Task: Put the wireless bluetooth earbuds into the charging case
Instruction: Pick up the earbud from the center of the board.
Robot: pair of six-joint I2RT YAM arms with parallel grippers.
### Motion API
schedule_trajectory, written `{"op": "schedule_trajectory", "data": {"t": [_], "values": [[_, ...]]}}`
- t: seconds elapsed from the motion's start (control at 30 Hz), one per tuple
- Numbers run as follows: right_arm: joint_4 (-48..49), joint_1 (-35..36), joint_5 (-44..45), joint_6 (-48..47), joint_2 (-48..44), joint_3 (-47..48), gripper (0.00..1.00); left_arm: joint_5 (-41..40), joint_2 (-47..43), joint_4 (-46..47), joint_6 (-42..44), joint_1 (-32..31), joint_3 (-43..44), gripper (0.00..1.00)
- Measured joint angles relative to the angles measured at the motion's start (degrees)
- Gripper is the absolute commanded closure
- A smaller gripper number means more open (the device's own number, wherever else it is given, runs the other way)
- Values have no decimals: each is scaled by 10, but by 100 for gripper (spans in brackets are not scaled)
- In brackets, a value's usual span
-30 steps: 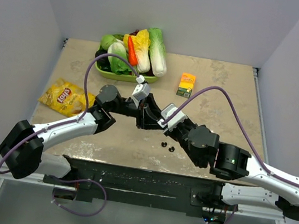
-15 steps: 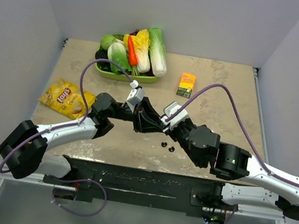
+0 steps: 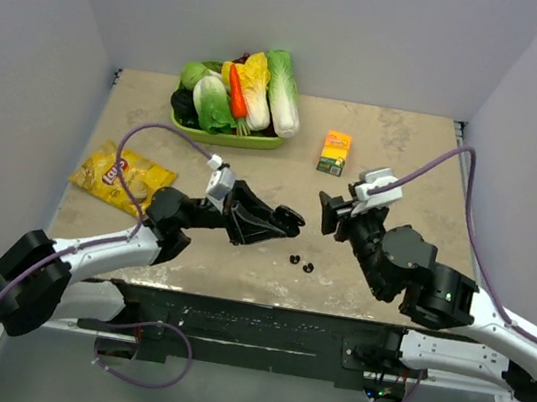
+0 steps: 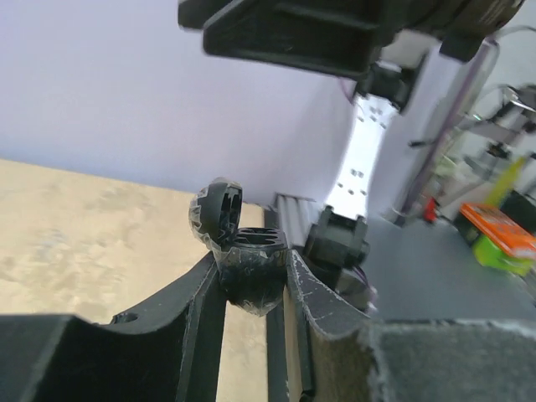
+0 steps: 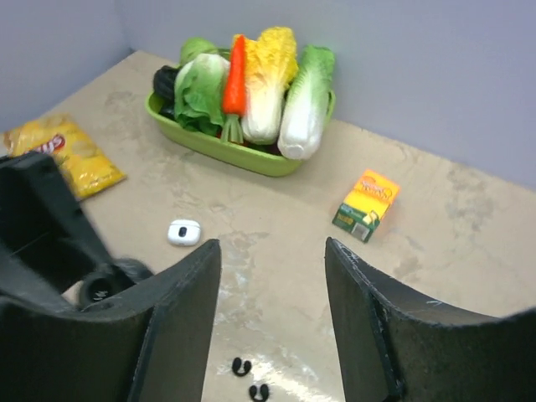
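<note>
A black charging case with its lid swung open sits between my left gripper's fingers, held above the table. From above, the left gripper points right with the case at its tip. My right gripper hovers a little to the right of the case, apart from it. Its jaws stand open with nothing between them. Two tiny black earbuds lie on the table below both grippers, also visible as a pair of earbuds under the right fingers.
A small white rounded case with a dark spot lies on the table left of the right gripper. A green tray of vegetables stands at the back. An orange box is to its right and a yellow chips bag lies at the left.
My right gripper has opened and drawn back to the right, away from the case. The left gripper has shifted slightly towards the front, still holding the case.
</note>
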Motion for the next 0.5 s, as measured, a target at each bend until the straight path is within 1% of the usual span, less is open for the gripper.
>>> {"op": "schedule_trajectory", "data": {"t": [0.03,0.1,0.13,0.23,0.3,0.37,0.5], "values": [[-2,-19,2,23,-10,-10,43,-20,-16,9,9,-2,-17,100],[-9,-87,-13,77,-24,-38,44,-77,-56,38,31,-11,-64,100],[-14,-124,-30,102,-30,-56,44,-102,-75,51,45,-19,-87,100],[-20,-201,-83,165,-24,-110,48,-170,-121,81,93,-57,-150,100],[-23,-218,-130,202,2,-147,49,-210,-135,91,124,-83,-188,100],[-20,-219,-177,228,36,-175,49,-243,-140,92,150,-101,-219,100],[-16,-219,-259,267,96,-228,49,-292,-147,89,187,-120,-266,100]]}}
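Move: The earbud on the left of the black pair lies on the board some 36 cm below the empty right hand, about 3 cm ahead and 2 cm to its left. Its twin sits about 2 cm ahead and 1 cm right of the hand. The open black charging case in the left gripper is about 7 cm left, 1 cm back and 9 cm lower; the white case lies 17 cm ahead, 19 cm left on the board. From the left hand that left earbud is about 4 cm ahead, 4 cm right and 27 cm down. The right hand swings forward and to its right, away from the held case, about 5 cm each way, then plunges towards the black earbuds, easing back left to end some 24 cm lower with its fingers tipped down by about 30 degrees and still half open, touching nothing. Meanwhile the left hand keeps its grip on the open black case and clears the space, going left and then mainly down, some 7 cm lower in all, drawing back slightly and turning counter-clockwise. ##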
